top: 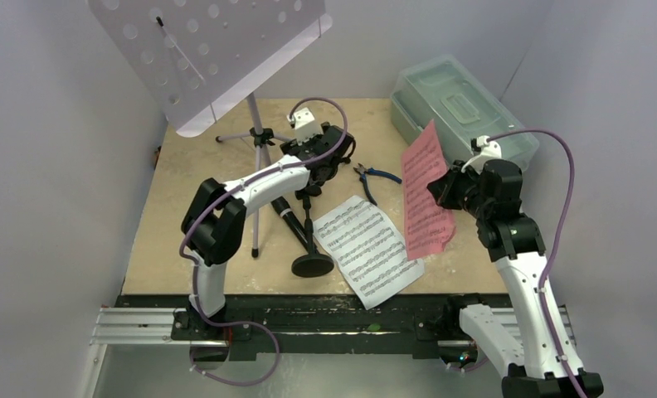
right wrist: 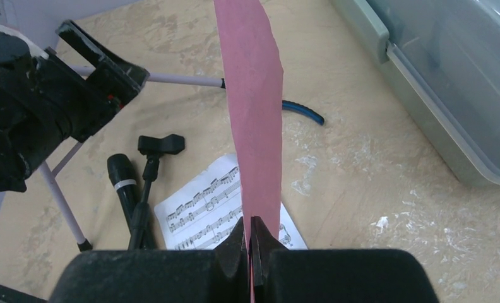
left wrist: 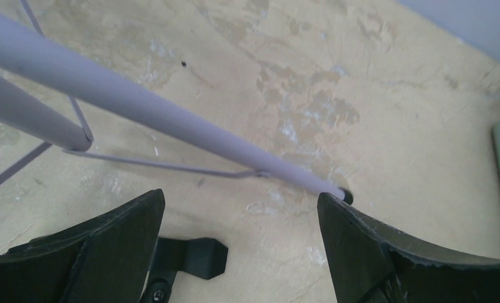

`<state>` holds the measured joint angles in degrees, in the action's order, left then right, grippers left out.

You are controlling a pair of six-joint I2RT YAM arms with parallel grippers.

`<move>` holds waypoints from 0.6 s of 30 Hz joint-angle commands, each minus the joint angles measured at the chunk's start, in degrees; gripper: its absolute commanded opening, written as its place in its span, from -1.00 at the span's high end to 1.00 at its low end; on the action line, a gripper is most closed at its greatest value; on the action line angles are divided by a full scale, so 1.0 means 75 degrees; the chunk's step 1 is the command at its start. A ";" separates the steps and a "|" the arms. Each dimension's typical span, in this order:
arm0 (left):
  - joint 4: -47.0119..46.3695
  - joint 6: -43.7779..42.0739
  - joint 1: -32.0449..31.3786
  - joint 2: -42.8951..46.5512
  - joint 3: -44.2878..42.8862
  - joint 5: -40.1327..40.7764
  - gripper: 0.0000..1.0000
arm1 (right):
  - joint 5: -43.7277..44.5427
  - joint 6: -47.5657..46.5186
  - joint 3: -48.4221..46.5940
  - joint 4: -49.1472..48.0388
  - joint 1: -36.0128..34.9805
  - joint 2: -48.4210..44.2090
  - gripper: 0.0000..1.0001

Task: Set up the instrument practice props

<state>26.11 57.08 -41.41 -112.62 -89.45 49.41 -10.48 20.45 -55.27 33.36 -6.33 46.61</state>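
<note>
The lavender music stand (top: pixel 259 141) stands upright at the back left, its hole-punched tray (top: pixel 209 50) tilted overhead. My left gripper (top: pixel 321 153) hovers open beside the stand's legs, nothing between its fingers (left wrist: pixel 374 252); a lavender leg (left wrist: pixel 172 120) runs just beyond the tips. The black microphone (top: pixel 288 217) and the mic stand (top: pixel 313 265) lie flat on the table, the stand's clip (left wrist: pixel 190 255) below my left gripper. My right gripper (right wrist: pixel 250 230) is shut on the pink sheet (right wrist: pixel 250 95), lifted on edge. The white sheet (top: pixel 368 249) lies flat at the front middle.
Blue-handled pliers (top: pixel 375 176) lie between the two grippers. A clear lidded box (top: pixel 458 104) sits at the back right, close behind the pink sheet. Grey walls close in the table on the left, back and right.
</note>
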 commanded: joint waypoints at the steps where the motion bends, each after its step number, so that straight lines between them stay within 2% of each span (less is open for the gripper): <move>1: 0.0004 0.0666 0.0193 -0.0112 -0.0729 0.1177 -0.83 | -0.0322 -0.0164 -0.0055 0.0024 0.0015 -0.0161 1.00; 4: 0.1313 0.1909 0.0405 -0.0458 -0.1494 0.1326 -0.76 | -0.0316 -0.0222 -0.0120 0.0035 0.0012 -0.0229 1.00; 7: 0.2149 0.2488 0.0523 -0.0948 -0.2287 0.1367 -0.71 | -0.0328 -0.0295 -0.0205 0.0067 0.0019 -0.0284 1.00; 12: 0.2006 0.2684 0.0559 -0.1156 -0.2495 0.1555 -0.57 | -0.0400 -0.0400 -0.0351 0.0154 0.0016 -0.0353 1.00; 18: 0.2272 0.3096 0.0574 -0.1295 -0.2616 0.1890 -0.25 | -0.0739 -0.0484 -0.0531 0.0276 0.0009 -0.0422 1.00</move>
<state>41.43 76.99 -37.26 -122.19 -106.08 59.24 -13.21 18.44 -56.25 35.14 -6.33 44.49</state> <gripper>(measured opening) 0.671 0.004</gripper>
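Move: The stand's right leg slants down just in front of the left hand, its nearest stretch about 6 cm ahead, 3 cm to the left and nearly level. The black hub sits some 6 cm ahead, 10 cm left and 7 cm up; the mic clip lies about 3 cm back, 3 cm right and 12 cm below. From the right hand, which holds the pink sheet, that leg is roughly 23 cm ahead, 39 cm left and 12 cm lower. The stand's right leg comes between the left fingertips below the hub: the left hand goes about 4 cm forward and nearly as far left, rising some 4 cm, then sinking back by about half. It turns roughly 20 degrees counter-clockwise, and the wide-open fingers start closing around the leg, still well apart. The right hand keeps its pinch on the pink sheet, easing back and up a centimetre. ##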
